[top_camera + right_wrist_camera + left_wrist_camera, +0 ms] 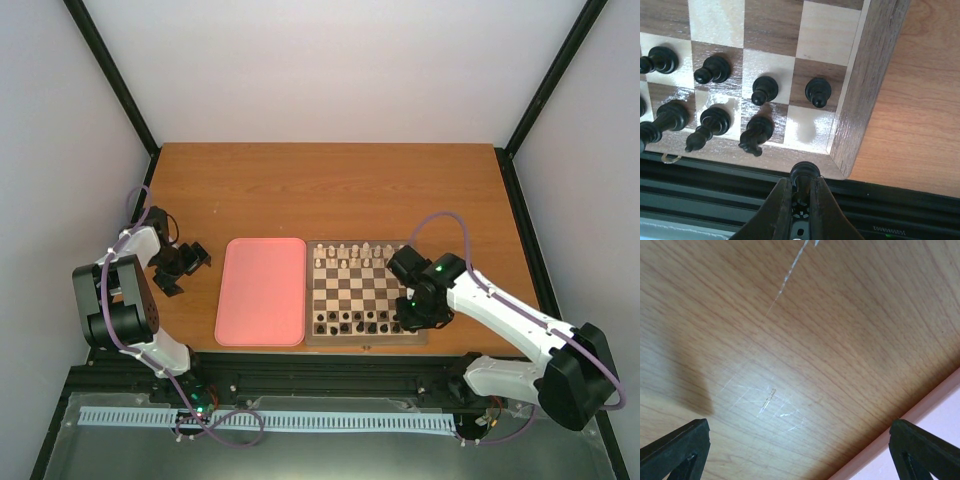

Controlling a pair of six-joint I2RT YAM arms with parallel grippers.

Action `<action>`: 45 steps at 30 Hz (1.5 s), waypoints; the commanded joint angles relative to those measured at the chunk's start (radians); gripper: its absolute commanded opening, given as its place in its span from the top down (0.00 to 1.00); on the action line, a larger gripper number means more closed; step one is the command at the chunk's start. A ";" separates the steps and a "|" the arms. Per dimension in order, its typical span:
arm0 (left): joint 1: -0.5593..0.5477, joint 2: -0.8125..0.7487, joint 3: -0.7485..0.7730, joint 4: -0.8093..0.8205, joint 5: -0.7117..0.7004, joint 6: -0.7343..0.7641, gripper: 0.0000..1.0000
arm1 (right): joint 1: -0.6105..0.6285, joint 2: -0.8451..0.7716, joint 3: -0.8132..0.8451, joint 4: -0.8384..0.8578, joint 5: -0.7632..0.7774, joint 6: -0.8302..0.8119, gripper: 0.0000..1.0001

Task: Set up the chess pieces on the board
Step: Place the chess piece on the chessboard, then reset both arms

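The wooden chessboard [363,291] lies at the table's near middle. Cream pieces [345,251] stand on its far rows and dark pieces [350,320] on its near rows. My right gripper [412,318] hangs over the board's near right corner, shut on a dark chess piece [805,172]. In the right wrist view the held piece is above the board's near border [765,157], just below an empty light corner square [810,127]. Several dark pieces [762,90] stand beside it. My left gripper [185,262] is open and empty over bare table, its fingertips [677,447] wide apart.
A plain pink tray [262,291] lies left of the board; its edge shows in the left wrist view [935,405]. The table's near edge and a black rail [900,210] run just below the board. Black frame posts stand at the back corners.
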 commanded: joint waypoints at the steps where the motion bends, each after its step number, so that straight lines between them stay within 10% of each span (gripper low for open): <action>1: -0.004 -0.001 -0.002 0.002 -0.011 0.015 0.00 | -0.027 -0.003 -0.029 0.068 -0.008 0.011 0.91; 38: -0.004 0.022 0.011 -0.002 -0.020 0.014 0.00 | -0.063 0.049 -0.045 0.099 0.013 -0.004 0.77; 45: -0.004 0.014 0.016 -0.008 -0.017 0.014 0.00 | -0.063 -0.010 0.109 -0.027 0.055 0.003 0.57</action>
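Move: Straight below the right hand, which holds the black rook, lies the board's empty near-right corner square, about 5 cm down and 1 cm ahead. A black pawn stands one square beyond it, some 4 cm ahead of the hand. The black knight stands roughly 3 cm left and 1 cm ahead, with another pawn 3 cm left and 4 cm ahead. From the left hand the corner square lies about 48 cm right and 12 cm back. Lowering the rook about 2.5 cm and easing roughly 1 cm forward, the right hand sets it on the corner square beside the knight, fingers still pointing straight down. The fingers then open slowly and let go of the rook, and the hand lifts back up about 2.5 cm, drifting slightly forward as it leaves. ##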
